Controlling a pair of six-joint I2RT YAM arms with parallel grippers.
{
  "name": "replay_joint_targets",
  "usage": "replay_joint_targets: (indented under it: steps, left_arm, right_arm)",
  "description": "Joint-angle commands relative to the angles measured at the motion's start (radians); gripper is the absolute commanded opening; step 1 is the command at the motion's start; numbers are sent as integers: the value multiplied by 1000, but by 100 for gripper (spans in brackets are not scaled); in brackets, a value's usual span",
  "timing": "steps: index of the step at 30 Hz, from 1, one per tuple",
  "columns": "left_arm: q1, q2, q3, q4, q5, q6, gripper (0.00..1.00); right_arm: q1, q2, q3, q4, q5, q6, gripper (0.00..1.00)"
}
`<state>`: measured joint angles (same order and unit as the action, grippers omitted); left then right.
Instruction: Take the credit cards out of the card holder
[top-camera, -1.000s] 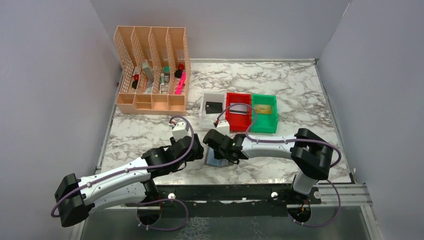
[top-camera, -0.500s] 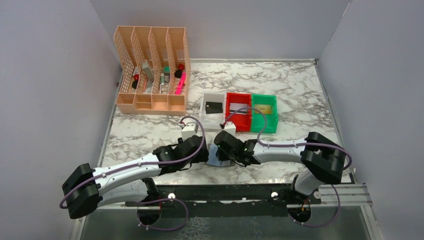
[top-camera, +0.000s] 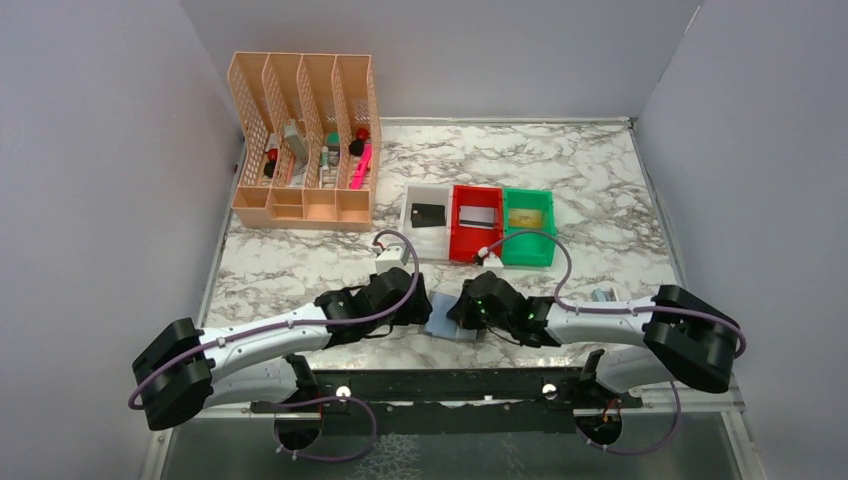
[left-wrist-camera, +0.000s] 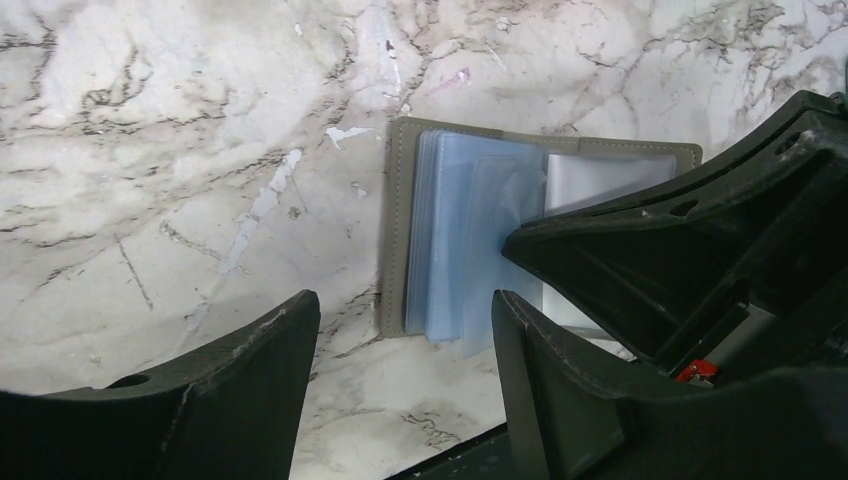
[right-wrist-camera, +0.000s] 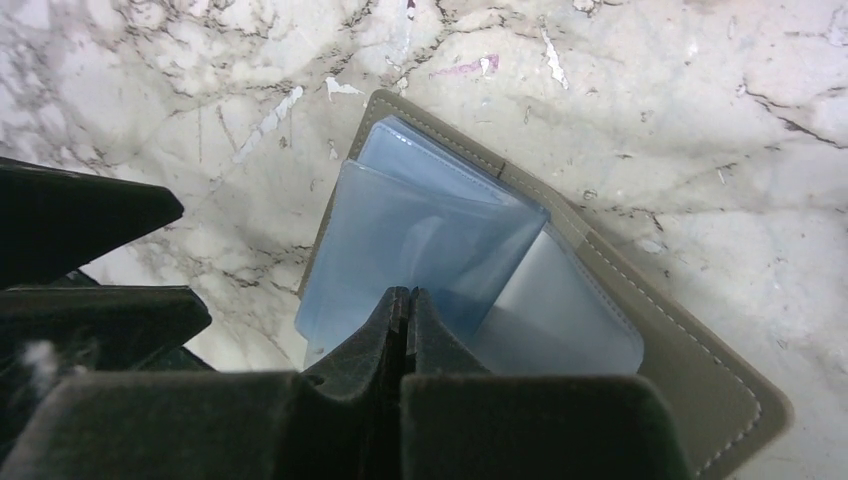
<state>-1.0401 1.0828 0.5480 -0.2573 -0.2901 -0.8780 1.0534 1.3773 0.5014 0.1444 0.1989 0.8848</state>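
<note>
The card holder (top-camera: 443, 320) lies open near the table's front edge, with light-blue pocket leaves (right-wrist-camera: 430, 235) inside a grey rim (left-wrist-camera: 398, 210). One leaf stands up at an angle. My right gripper (right-wrist-camera: 407, 293) is shut, its tips resting against that leaf; nothing shows between the jaws. My left gripper (left-wrist-camera: 402, 305) is open just left of the holder, its fingers (left-wrist-camera: 255, 370) straddling bare table and the holder's near corner. A black card (top-camera: 427, 214) lies in the white bin, a silvery card with a dark stripe (top-camera: 477, 217) in the red bin, a gold card (top-camera: 527, 217) in the green bin.
The white bin (top-camera: 410, 240), red bin (top-camera: 458, 245) and green bin (top-camera: 545, 250) stand in a row behind the holder. A peach desk organizer (top-camera: 305, 140) with pens fills the back left. Grey walls close three sides. A black rail (top-camera: 450, 385) runs along the front edge.
Both arms have swung to the right. The right gripper has shut and stayed at the holder. The left gripper has come up to the holder's left edge.
</note>
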Motion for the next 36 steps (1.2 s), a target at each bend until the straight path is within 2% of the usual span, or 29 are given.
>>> replay_joint_targets:
  steps: [1,12,20,30,36]
  left_arm:
    - [5,22,30,77,68,33,68]
    - [6,148,75,159,185,84,68]
    - [5,257,124,118,227,80,67]
    - [5,291,131,145,293,64,67]
    - [5,294,130,163,308,54,63]
  right_arm:
    - [-11,-76,-73,139,-9,55,1]
    - [-47,-128,-154,182,-39,102,1]
    - [-58,-126,-167,165,-39,119,1]
    - [-63,-105,-166,161,-51,129,1]
    - [-64,-96,-166,166,-56,132,1]
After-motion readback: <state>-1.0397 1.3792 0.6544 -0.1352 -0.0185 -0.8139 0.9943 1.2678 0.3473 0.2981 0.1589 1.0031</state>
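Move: The open card holder lies flat about 5 cm to the left hand's right, level fore and aft and some 5 cm below; the white tray is about 17 cm ahead of that hand, straight on. From the right hand, whose shut fingertips are already on a clear sleeve, the holder's middle is about 1 cm right and 2 cm below, and the red tray some 17 cm ahead and 5 cm right. Open left hand goes about 6 cm right and 3 down, towards the sleeve the right keeps pinching. ##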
